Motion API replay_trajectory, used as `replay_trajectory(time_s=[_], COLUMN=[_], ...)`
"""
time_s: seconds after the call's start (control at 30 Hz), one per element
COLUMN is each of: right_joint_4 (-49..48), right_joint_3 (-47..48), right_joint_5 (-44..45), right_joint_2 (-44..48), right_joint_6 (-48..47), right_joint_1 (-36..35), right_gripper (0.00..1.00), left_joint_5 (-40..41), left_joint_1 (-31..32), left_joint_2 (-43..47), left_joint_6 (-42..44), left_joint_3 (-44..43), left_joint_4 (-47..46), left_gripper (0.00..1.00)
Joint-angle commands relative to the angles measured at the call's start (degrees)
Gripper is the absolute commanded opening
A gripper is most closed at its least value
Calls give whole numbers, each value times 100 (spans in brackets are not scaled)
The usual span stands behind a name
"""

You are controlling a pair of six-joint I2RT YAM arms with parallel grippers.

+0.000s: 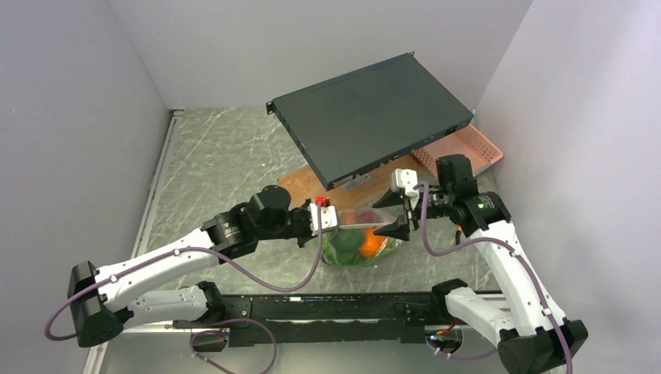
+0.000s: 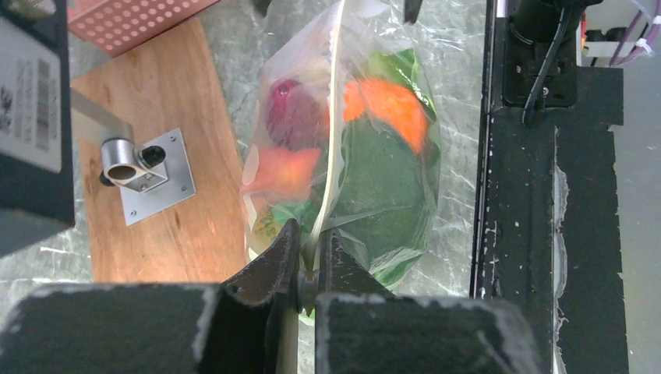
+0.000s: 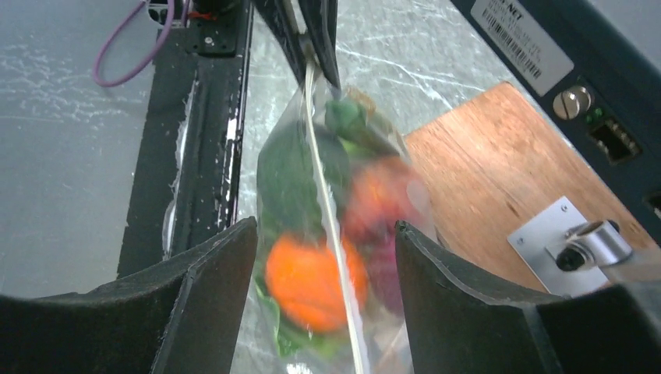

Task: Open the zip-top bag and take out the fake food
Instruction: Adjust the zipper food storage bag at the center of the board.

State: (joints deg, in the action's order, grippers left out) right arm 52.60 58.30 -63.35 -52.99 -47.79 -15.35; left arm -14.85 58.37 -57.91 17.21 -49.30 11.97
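Observation:
The clear zip-top bag [image 1: 355, 248] hangs low over the table between both grippers, with its zip strip [image 2: 337, 117] on top. Inside it is the fake food: an orange piece [image 2: 390, 105], a dark green leafy piece [image 2: 378, 179] and a purple-red piece [image 2: 287, 113]. My left gripper [image 2: 312, 253] is shut on the left end of the zip strip; it also shows in the top view [image 1: 331, 220]. My right gripper [image 3: 326, 227] is open, one finger on each side of the bag's right end [image 3: 312, 280], not pinching it. It also shows in the top view [image 1: 397, 214].
A flat black rack unit [image 1: 374, 117] leans tilted behind the bag over a wooden board [image 1: 308, 181] that carries a metal bracket plate [image 2: 148, 175]. A pink lattice basket [image 1: 471, 148] stands at the back right. The black base rail [image 1: 312, 308] runs along the near edge.

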Motion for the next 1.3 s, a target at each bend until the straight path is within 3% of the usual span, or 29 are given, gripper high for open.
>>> replay_trajectory(time_s=[0.0,0.4,0.57,0.6,0.73,0.77,1.03,1.17,1.27], right_joint_4=[-1097,-1249,-1024,-960,-677,-631,-1167,-2422,-2533], right_joint_3=[-49,-225,-180,-142,33,56,-268,-711,-739], right_joint_5=[-115,562,461,446,319,278,-94,-214,-340], right_joint_2=[-242,-898,-967,-967,-898,-865,-313,79,27], right_joint_6=[918,883,684,657,511,482,824,1683,1724], right_joint_1=[-426,-1251,-1289,-1292,-1148,-1092,-891,-889,-889], right_gripper=[66,43,7,0,0,0,0,0,0], left_joint_5=[-511,-644,-345,-229,92,96,579,460,508], left_joint_1=[-10,-10,-9,-10,-50,-73,-179,-185,-186], left_joint_2=[-284,-530,-468,-438,26,229,2426,2427,2019], left_joint_6=[369,229,-83,-165,-661,-770,-1649,-2322,-2437], left_joint_3=[-581,-799,-685,-651,-236,-37,2300,2883,2992], left_joint_4=[190,69,-58,-78,-430,-591,-2847,-3982,-4706], left_gripper=[0,0,0,6,88,98,100,100,100])
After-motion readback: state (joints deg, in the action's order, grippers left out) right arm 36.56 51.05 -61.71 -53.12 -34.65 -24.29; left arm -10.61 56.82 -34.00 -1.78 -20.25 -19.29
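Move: The right hand, open, has the bag's zipper strip between and just beneath its fingers; the strip's middle lies about 4 cm to its left, 1 cm back and 3 cm down. The orange food is roughly 4 cm back, 1 cm left and 10 cm down, the green squash 4 cm back, 7 cm left; the wooden board some 8 cm ahead, 5 cm left, on the table. The left hand already pinches the strip's left end, its middle about 6 cm to the right, level front to back. The right hand goes about 5 cm left along the zipper strip towards the left hand and sinks some 4 cm, closing its fingers from well open to shut so that they pinch the strip, then keeps that hold while easing up about 2 cm and slightly back to the right. The left hand first edges 2 cm right with the strip end still pinched, and once the right has shut it opens wide, lets go and draws off about 6 cm to the left and a little back, rising and then sinking again, its fingers tipping up some 30 degrees. ##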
